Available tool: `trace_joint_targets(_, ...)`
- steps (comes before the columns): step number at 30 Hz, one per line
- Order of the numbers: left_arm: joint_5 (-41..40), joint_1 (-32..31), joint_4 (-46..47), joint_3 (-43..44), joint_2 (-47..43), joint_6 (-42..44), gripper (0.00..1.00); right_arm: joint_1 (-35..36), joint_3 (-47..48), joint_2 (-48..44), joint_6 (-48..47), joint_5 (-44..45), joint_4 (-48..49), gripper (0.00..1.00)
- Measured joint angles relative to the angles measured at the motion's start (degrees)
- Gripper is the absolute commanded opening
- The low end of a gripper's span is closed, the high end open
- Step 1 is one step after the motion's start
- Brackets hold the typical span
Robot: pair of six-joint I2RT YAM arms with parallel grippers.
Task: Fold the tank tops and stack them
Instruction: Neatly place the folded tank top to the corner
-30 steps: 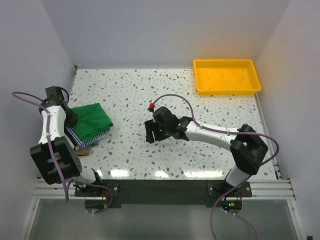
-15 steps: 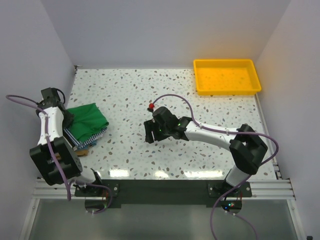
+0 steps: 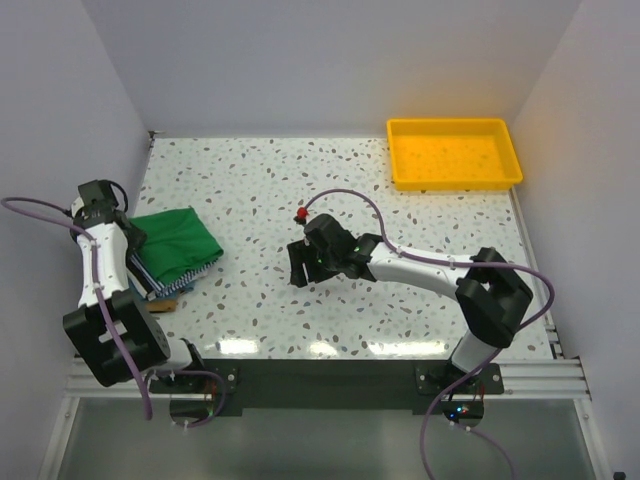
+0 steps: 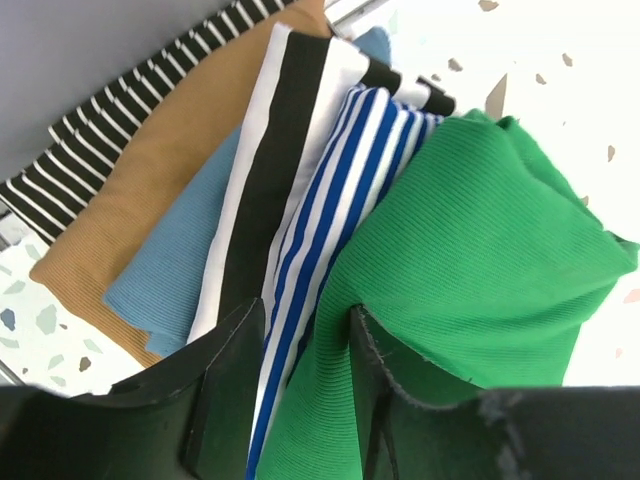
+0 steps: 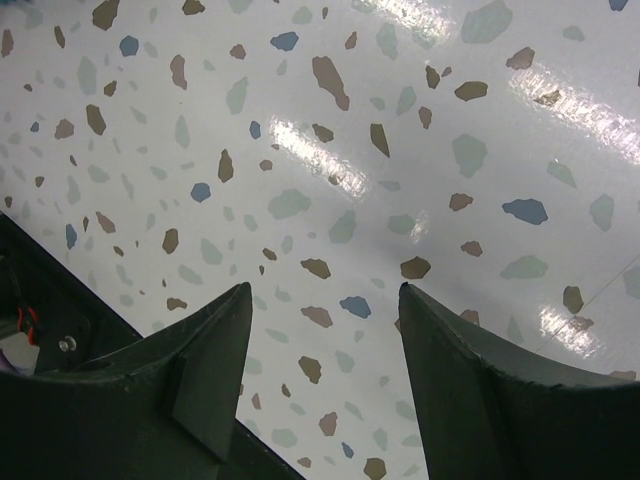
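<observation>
The tank tops lie folded in one stack at the table's left edge, the green one [image 3: 182, 238] on top. In the left wrist view the layers fan out: green [image 4: 480, 230], blue-white striped [image 4: 345, 180], bold black-white striped [image 4: 290, 130], blue [image 4: 180, 270], tan [image 4: 150, 190] and thin black-white striped [image 4: 110, 130]. My left gripper [image 3: 137, 250] sits at the stack's left side, its jaws [image 4: 305, 325] opening at the edge of the green and blue-white striped tops. My right gripper [image 3: 298, 272] is open and empty, low over bare table [image 5: 322, 300] in the middle.
A yellow plastic tray [image 3: 455, 184] stands at the back right, with nothing in it. The left wall is close behind the stack and the left arm. A purple cable with a red tip [image 3: 302, 214] loops above the right wrist.
The left arm has swung a little to the left, and the stack's edge has shifted slightly with it. The right arm has stayed still.
</observation>
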Motion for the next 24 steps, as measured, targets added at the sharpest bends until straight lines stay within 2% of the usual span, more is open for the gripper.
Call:
trace_joint_targets(7,0.0,0.0,0.4,-0.6,0.1,-0.6,0.6,0.0,0.0,0.0,0.0,0.0,0.0,0.64)
trace_joint_targets(15,0.0,-1.5,0.8,4.6,-4.1,-0.6,0.66,0.0,0.0,0.0,0.0,0.5,-0.2,0.65)
trace_joint_targets(19,-0.4,-10.0,2.7,6.1,-7.8,-0.6,0.66,0.0,0.0,-0.4,0.0,2.4,-0.6,0.66)
trace_joint_targets(24,-0.9,-28.6,6.1,6.4,-8.6,-1.0,0.66,-0.2,-0.4,-3.8,0.2,6.6,-1.7,0.67)
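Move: The folded green tank top lies just under my left hand's fingertips. Its near-left edge is right at them, its middle about 10 cm to the right, level in reach and some 3 cm lower. The blue-striped tank top under it has its middle about 8 cm right and 2 cm back; the brown cloth lower in the stack is some 8 cm back and 2 cm right. From my right hand the green top is about 30 cm left, 5 cm ahead and slightly lower. I linger at the green top's left edge, spreading my already loosened left fingers wider. Then I lift clear, about 10 cm up, and sweep some 15 cm right and 8 cm forward over the cloth, turning the wrist clockwise and tipping the fingers forward and up. Late on, my empty right hand starts off too, about 3 cm up, right and forward. ##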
